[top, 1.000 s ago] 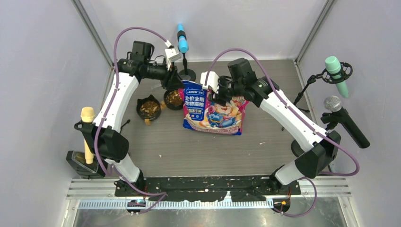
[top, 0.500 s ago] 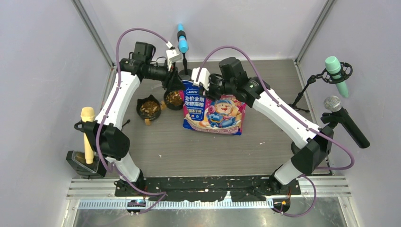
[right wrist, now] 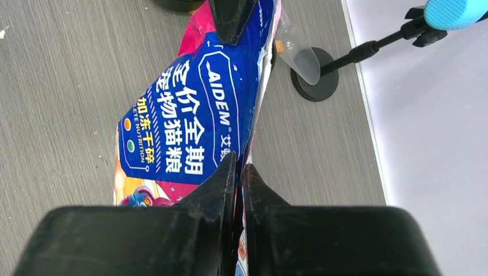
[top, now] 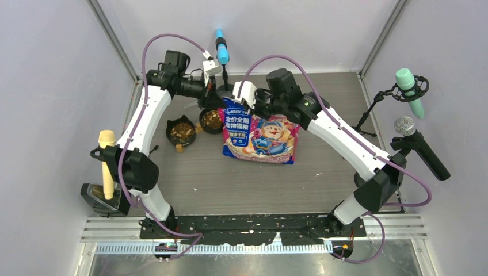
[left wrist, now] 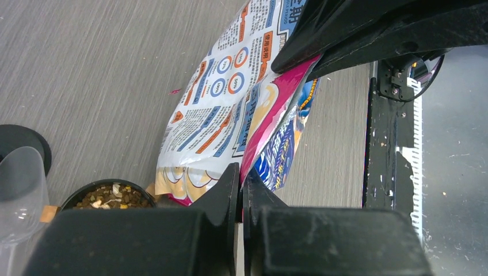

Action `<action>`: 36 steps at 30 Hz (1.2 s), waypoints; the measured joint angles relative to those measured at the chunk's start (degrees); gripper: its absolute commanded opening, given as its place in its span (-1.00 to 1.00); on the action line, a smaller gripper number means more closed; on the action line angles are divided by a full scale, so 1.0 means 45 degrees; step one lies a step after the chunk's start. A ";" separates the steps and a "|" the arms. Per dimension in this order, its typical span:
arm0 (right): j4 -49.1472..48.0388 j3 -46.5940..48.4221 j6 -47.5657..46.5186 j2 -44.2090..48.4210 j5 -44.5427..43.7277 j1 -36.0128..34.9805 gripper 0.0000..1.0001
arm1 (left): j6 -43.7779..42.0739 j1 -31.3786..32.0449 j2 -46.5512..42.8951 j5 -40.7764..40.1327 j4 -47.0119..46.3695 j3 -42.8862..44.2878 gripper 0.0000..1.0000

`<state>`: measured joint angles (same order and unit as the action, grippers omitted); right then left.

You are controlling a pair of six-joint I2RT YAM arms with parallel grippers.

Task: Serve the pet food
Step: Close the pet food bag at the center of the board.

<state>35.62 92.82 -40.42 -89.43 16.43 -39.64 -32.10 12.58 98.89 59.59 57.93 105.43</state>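
Observation:
Brown pet food kibble [top: 212, 119] fills two black bowls; the nearer bowl's rim [left wrist: 107, 181] and its kibble [left wrist: 109, 196] show in the left wrist view. A pink, white and blue printed bag [top: 259, 137] stands right of the bowls. My left gripper [top: 221, 104] is shut on the bag's top left corner; in its wrist view the gripper [left wrist: 240, 175] pinches the pink edge of the bag [left wrist: 230, 109]. My right gripper [top: 248, 107] is shut on the top edge beside it, seen up close as the gripper [right wrist: 239, 165] clamping the bag [right wrist: 190, 121].
A blue microphone [top: 221, 49] on a round-based stand [right wrist: 313, 80] rises just behind the bag. A clear plastic cup [left wrist: 20, 190] lies by that base. Green [top: 408, 86] and grey [top: 417, 141] microphones stand at the right, a yellow one [top: 106, 161] at the left.
Both grippers have closed onto the bag's top edge. The right gripper shifted left along the bag's top toward the left gripper.

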 measured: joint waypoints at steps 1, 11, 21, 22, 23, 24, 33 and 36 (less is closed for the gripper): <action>0.0083 0.0039 -0.0029 0.0000 -0.0078 -0.0005 -0.69 | -0.0019 0.0000 0.0000 -0.0010 0.0005 0.0000 -1.00; 0.2365 0.0117 -0.1545 0.0374 -0.1195 -0.0024 -0.74 | -0.0063 -0.0063 -0.0005 -0.0010 -0.0034 -0.0034 -1.00; 0.4099 0.0112 -0.2327 0.0971 -0.1880 0.0209 -0.80 | -0.0005 -0.0083 -0.0029 0.0044 -0.0087 -0.0097 -1.00; 0.4255 0.0097 -0.2375 0.1083 -0.1962 0.0262 -0.80 | 0.0000 -0.0083 -0.0034 0.0053 -0.0092 -0.0107 -1.00; 0.4342 0.0049 -0.2399 0.1229 -0.2035 0.0306 -0.80 | 0.0010 -0.0083 -0.0034 0.0053 -0.0102 -0.0117 -1.00; 0.4401 -0.0049 -0.2433 0.1409 -0.2103 0.0384 -0.79 | 0.0029 -0.0083 -0.0034 0.0058 -0.0121 -0.0121 -1.00; 0.4828 -0.0704 -0.2531 0.2715 -0.3089 0.1122 -0.15 | 0.0039 -0.0112 -0.0155 0.0039 -0.0316 -0.0306 -0.29; 0.5270 -0.0704 -0.2375 0.2958 -0.3415 0.1268 0.24 | 0.0039 -0.0199 -0.0282 -0.0141 -0.0476 -0.0364 0.31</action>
<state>59.33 89.65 -51.11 -76.12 1.06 -33.93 -31.92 11.68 97.62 58.96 55.79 103.79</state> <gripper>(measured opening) 0.477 0.402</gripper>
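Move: The right gripper has the pet food bag's top edge between its nearly closed fingers, toward the left end. The bag's right top corner lies roughly 16 cm to its right, 6 cm nearer the base and 2 cm lower. The left gripper already grips the left top corner. From the left gripper, the nearer food bowl is about 8 cm ahead, 5 cm left and 22 cm below; the blue mic's stand base is about 22 cm ahead, straight out, on the table. Hold the bag's left top corner still with the left gripper while you run the nearly closed right fingers along the top edge to the right, about 14 cm and some 4 cm back, dipping a little before coming up again. Tilt the right hand about 20 degrees so its fingers point more steeply down. At the right corner, open both grippers partway to release the edge. ##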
